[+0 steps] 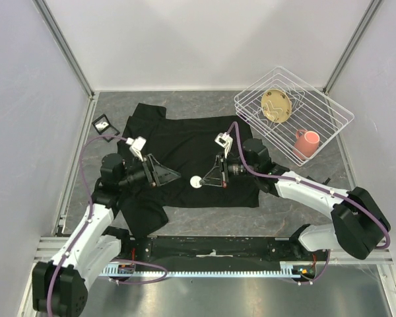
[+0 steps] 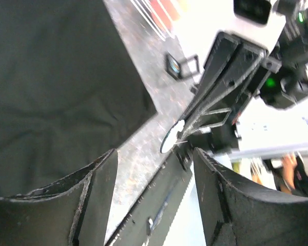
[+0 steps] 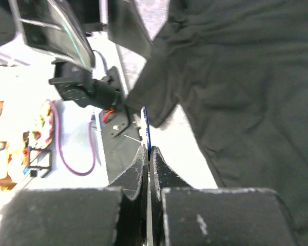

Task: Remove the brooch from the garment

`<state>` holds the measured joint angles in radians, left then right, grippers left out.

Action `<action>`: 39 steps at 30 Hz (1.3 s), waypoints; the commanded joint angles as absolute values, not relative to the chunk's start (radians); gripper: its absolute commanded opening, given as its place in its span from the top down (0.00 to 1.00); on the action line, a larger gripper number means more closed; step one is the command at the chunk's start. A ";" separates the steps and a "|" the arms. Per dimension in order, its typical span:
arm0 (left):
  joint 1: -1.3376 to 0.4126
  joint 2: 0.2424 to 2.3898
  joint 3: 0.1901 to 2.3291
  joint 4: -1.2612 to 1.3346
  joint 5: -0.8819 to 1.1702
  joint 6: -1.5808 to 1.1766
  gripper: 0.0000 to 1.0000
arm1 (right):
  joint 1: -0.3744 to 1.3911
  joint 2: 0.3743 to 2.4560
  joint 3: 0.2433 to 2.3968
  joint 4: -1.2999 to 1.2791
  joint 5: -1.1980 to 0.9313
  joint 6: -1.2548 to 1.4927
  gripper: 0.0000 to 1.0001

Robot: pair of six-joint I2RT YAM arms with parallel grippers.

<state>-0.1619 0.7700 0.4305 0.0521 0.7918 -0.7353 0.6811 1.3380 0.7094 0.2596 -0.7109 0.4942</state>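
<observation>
The garment [image 1: 185, 155], a black T-shirt, lies spread on the grey table [image 1: 204, 218]. The brooch [image 1: 196, 182], a small white disc, hangs over the shirt's lower middle. My right gripper [image 1: 203, 181] is shut on it. In the right wrist view the brooch [image 3: 148, 132] shows edge-on with a blue rim between the closed right gripper [image 3: 148, 154], a thin pin sticking out bare to its left. My left gripper [image 1: 176, 177] stands open just left of the brooch. In the left wrist view the brooch [image 2: 172, 137] sits beyond the open left gripper [image 2: 154, 164], nothing between its fingers [image 2: 95, 200].
A white wire basket [image 1: 330, 109] at the back right holds a tan plate [image 1: 277, 105] and a pink mug [image 1: 307, 142]. A small black-framed item [image 1: 103, 124] lies left of the shirt. Grey walls close in both sides.
</observation>
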 commanded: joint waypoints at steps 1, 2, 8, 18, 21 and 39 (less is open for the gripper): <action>-0.244 0.840 0.422 0.376 1.090 -0.804 0.33 | 0.677 1.318 0.726 0.380 -0.907 0.566 1.00; -0.261 0.856 0.434 0.382 1.092 -0.801 0.33 | 0.676 1.318 0.736 0.371 -0.904 0.558 1.00; -0.288 0.862 0.430 0.387 1.085 -0.782 0.45 | 0.676 1.325 0.761 0.391 -0.910 0.586 1.00; -0.302 0.910 0.442 0.393 1.121 -0.779 0.43 | 0.675 1.339 0.755 0.552 -0.953 0.712 1.00; -0.305 0.908 0.439 0.417 1.135 -0.792 0.51 | 0.675 1.344 0.759 0.554 -0.959 0.715 1.00; -0.308 0.914 0.426 0.465 1.140 -0.819 0.80 | 0.693 1.361 0.775 0.525 -0.993 0.703 1.00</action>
<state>-0.3046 0.9146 0.4175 0.4198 1.1114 -0.7986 0.6834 1.3590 0.7292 0.5037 -0.9680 0.7189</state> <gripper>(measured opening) 0.269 0.010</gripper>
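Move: My right hand still holds the brooch, whose middle is about 2 cm to the left of its hand point and 1 cm below. From my open left hand the brooch is some 7 cm to the right, 2 cm back and 3 cm below; the garment's body is centred about 12 cm ahead, 8 cm right and 18 cm down. My left fingers are about 9 cm to the left of my right hand, 2 cm farther out and 2 cm higher. I bring my left hand back and to the right, about 5 cm each way, rising a little and turning some 25 degrees clockwise, then narrow its fingers around the free edge of the brooch. My shut right hand keeps its pinch, lifting the brooch 5 to 6 cm and drawing back about 3 cm, its fingertips tilting up to meet them. ##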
